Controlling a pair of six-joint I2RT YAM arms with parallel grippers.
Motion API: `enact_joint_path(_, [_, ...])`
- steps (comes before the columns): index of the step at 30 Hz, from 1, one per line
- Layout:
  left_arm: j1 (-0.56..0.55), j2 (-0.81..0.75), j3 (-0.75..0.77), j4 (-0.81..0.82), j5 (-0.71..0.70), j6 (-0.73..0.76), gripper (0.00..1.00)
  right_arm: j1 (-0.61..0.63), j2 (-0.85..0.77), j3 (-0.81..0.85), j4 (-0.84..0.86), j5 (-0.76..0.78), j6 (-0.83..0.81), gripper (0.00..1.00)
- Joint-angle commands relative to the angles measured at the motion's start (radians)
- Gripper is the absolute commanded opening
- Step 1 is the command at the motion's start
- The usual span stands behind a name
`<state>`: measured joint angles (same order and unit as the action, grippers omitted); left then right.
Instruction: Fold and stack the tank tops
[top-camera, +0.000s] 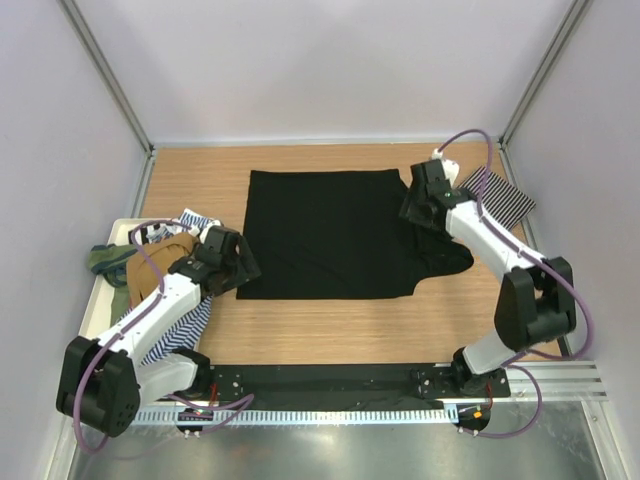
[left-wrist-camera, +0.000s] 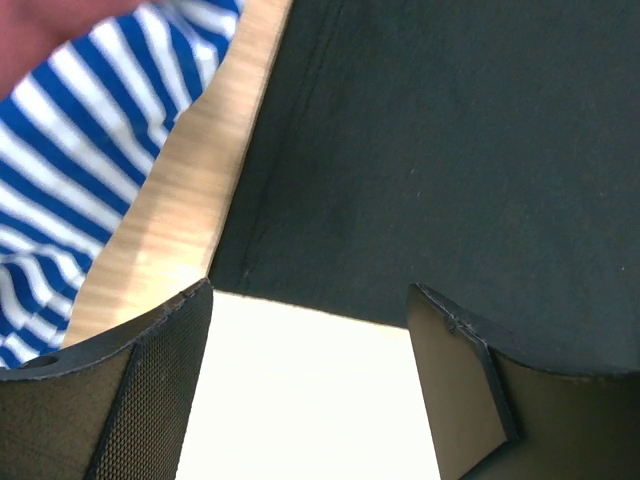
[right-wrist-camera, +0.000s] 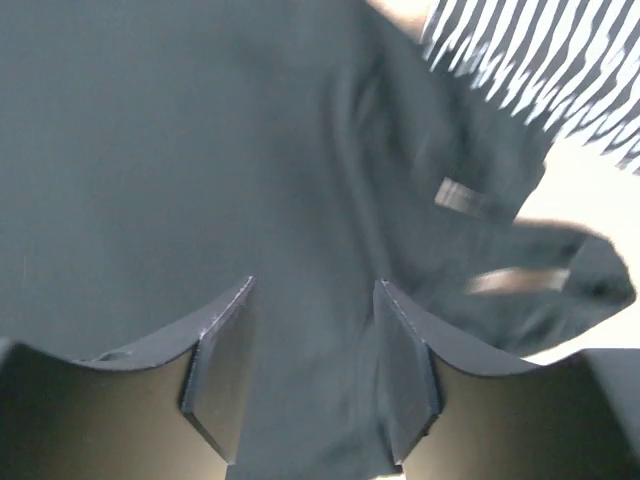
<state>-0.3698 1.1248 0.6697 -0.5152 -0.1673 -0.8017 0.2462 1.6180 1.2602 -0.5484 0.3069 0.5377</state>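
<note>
A plain black tank top (top-camera: 330, 235) lies spread flat on the middle of the table. My left gripper (top-camera: 240, 272) hovers at its near left corner. In the left wrist view this gripper (left-wrist-camera: 310, 300) is open, with bare table between its fingers and the black cloth (left-wrist-camera: 450, 150) just beyond the tips. My right gripper (top-camera: 418, 205) is low over the bunched straps at the right side. Its jaws (right-wrist-camera: 312, 290) stand apart, and black cloth (right-wrist-camera: 150, 150) lies between them. A finely black-and-white striped top (top-camera: 500, 195) lies folded at the far right.
A white tray (top-camera: 98, 292) at the left edge holds a heap of tops: tan (top-camera: 150, 262), green (top-camera: 105, 258) and blue-and-white striped (top-camera: 175, 330), the last spilling toward the left arm. Walls close in the table on three sides.
</note>
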Motion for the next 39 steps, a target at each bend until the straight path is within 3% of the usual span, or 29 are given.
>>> enact_joint_path(1, [0.006, -0.033, 0.007, -0.072, -0.011, -0.065, 0.78, 0.094, -0.101, -0.165, -0.019, -0.035, 0.041, 0.54])
enact_joint_path(5, [0.006, -0.069, -0.022, -0.106, 0.002, -0.108, 0.77, 0.165, -0.265, -0.396, -0.013, -0.057, 0.100, 0.52])
enact_joint_path(9, [0.005, -0.105, -0.047, -0.106, 0.005, -0.128, 0.76, 0.192, -0.380, -0.510, -0.019, -0.072, 0.172, 0.50])
enact_joint_path(24, [0.005, -0.088, -0.078, -0.055, -0.026, -0.137, 0.68, 0.199, -0.333, -0.648, 0.111, -0.104, 0.211, 0.44])
enact_joint_path(29, [0.005, -0.062, -0.087, -0.028, -0.031, -0.137, 0.66, 0.197, -0.339, -0.680, 0.116, -0.094, 0.220, 0.34])
enact_joint_path(30, [0.006, -0.047, -0.087, -0.022, -0.029, -0.137, 0.65, 0.199, -0.340, -0.685, 0.119, -0.095, 0.220, 0.27])
enact_joint_path(31, [0.006, -0.042, -0.085, -0.019, -0.028, -0.137, 0.65, 0.199, -0.343, -0.686, 0.114, -0.089, 0.220, 0.15])
enact_joint_path(33, [0.006, -0.024, -0.084, -0.010, -0.021, -0.137, 0.63, 0.197, -0.363, -0.688, 0.104, -0.080, 0.225, 0.03])
enact_joint_path(39, [0.005, 0.007, -0.098, 0.021, -0.024, -0.140, 0.53, 0.199, -0.434, -0.697, 0.056, -0.035, 0.229, 0.01])
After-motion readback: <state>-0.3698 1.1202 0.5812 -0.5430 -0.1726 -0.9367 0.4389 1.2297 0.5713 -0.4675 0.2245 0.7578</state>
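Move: The black tank top's near corner by the armhole lies about 18 cm back, 3 cm left and 12 cm below the right hand. Its loose strap end is some 7 cm back and 8 cm right of that hand, and the folded striped tank top 4 cm ahead and 17 cm right. The black top's near hem corner sits about 3 cm back, 1 cm left and 6 cm under the left hand; a blue-striped cloth lies about 11 cm left and 5 cm back. The black tank top's near armhole corner is reached by the right hand, which sweeps back fast some 18 cm and down about 11, slightly left, its fingers tipping some 15 degrees steeper, then shutting to pinch the fabric. Over the near hem corner, the left hand draws back about 3 cm, then sinks about 3, partly closing its fingers but not yet shut. ##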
